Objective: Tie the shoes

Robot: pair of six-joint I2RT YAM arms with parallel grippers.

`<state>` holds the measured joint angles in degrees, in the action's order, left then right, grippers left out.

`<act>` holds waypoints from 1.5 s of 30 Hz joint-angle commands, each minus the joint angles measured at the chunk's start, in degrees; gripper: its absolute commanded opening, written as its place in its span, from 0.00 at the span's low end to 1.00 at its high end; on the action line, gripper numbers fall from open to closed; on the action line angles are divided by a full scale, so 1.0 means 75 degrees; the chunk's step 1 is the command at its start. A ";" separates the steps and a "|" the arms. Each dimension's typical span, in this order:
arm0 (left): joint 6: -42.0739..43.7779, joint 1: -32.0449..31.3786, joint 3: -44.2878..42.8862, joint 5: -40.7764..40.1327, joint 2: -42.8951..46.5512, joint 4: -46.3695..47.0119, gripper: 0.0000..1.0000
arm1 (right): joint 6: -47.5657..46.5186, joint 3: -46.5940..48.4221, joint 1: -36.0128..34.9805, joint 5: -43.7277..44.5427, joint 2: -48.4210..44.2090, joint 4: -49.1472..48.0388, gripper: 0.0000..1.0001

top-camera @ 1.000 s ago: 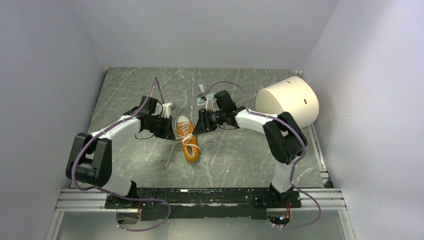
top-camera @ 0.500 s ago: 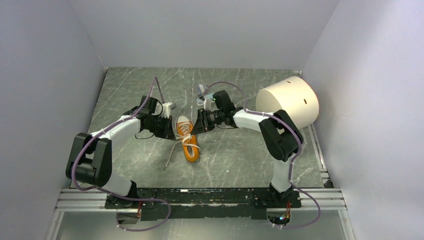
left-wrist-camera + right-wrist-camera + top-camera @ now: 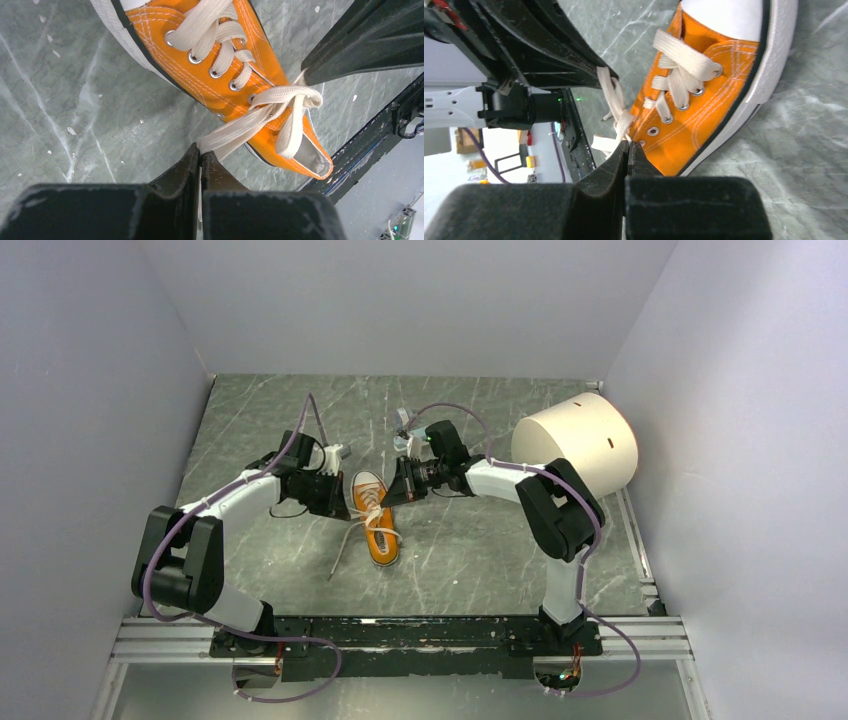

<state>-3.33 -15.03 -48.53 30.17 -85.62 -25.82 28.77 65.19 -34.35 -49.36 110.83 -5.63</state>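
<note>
The orange sneaker (image 3: 376, 519) lies mid-table, white toe cap toward the back, heel toward the near edge. Its cream laces (image 3: 280, 102) cross in a knot over the tongue. My left gripper (image 3: 343, 496) sits at the shoe's left side, shut on a lace (image 3: 235, 137) that runs taut from its tips (image 3: 201, 154). My right gripper (image 3: 393, 494) sits at the shoe's right side, shut on the other lace (image 3: 616, 112) at its tips (image 3: 628, 146). A loose lace end (image 3: 338, 558) trails on the table left of the heel.
A large cream cylinder (image 3: 577, 443) lies on its side at the right, behind the right arm. White walls close in the marble table (image 3: 460, 550) on three sides. The metal base rail (image 3: 400, 635) runs along the near edge.
The right gripper has moved slightly left, closer to the shoe's laces. The left arm and the shoe have barely moved.
</note>
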 commanded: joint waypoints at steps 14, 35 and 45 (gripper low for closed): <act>-0.1224 0.0351 -0.0548 -0.1076 -0.0364 -0.1744 0.05 | 0.0115 -0.0904 0.0359 0.2411 -0.1051 0.0119 0.00; -0.1360 0.0584 -0.0385 -0.1623 -0.0816 -0.2062 0.05 | 0.0612 -0.2153 0.1569 0.3781 -0.1248 -0.0842 0.00; -0.1335 0.0580 -0.0407 -0.1659 -0.0904 -0.2086 0.05 | 0.0290 -0.2190 0.1738 0.3943 -0.1063 -0.0708 0.00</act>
<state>-13.89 -11.31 -51.18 21.61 -91.39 -38.65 32.80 49.10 -22.46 -23.83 102.00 -10.90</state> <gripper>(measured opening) 0.057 0.008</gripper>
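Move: The bow's knot is about 5 cm to the right of the left hand and 1 cm ahead, nearly level in height; it lies roughly 2 cm left, 2 cm back and slightly below the right fingers. Both hands already pinch lace. From the right hand, the toe cap is about 6 cm ahead and 3 cm left, the heel opening some 8 cm back and straight in line, both about 6 cm down; the blue box stands 15 cm ahead, 6 cm right. The right hand, fingers shut on its bow loop, starts forward and then draws about 12 cm to the right and 7 cm forward while sinking 5 cm, away from the knot, its wrist turning clockwise some 30 degrees. Against it the left hand keeps its pinch on the other lace and pulls about 4 cm left, with a sink of 3 cm and a little back towards the base, so the two haul the bow apart across the shoe. ##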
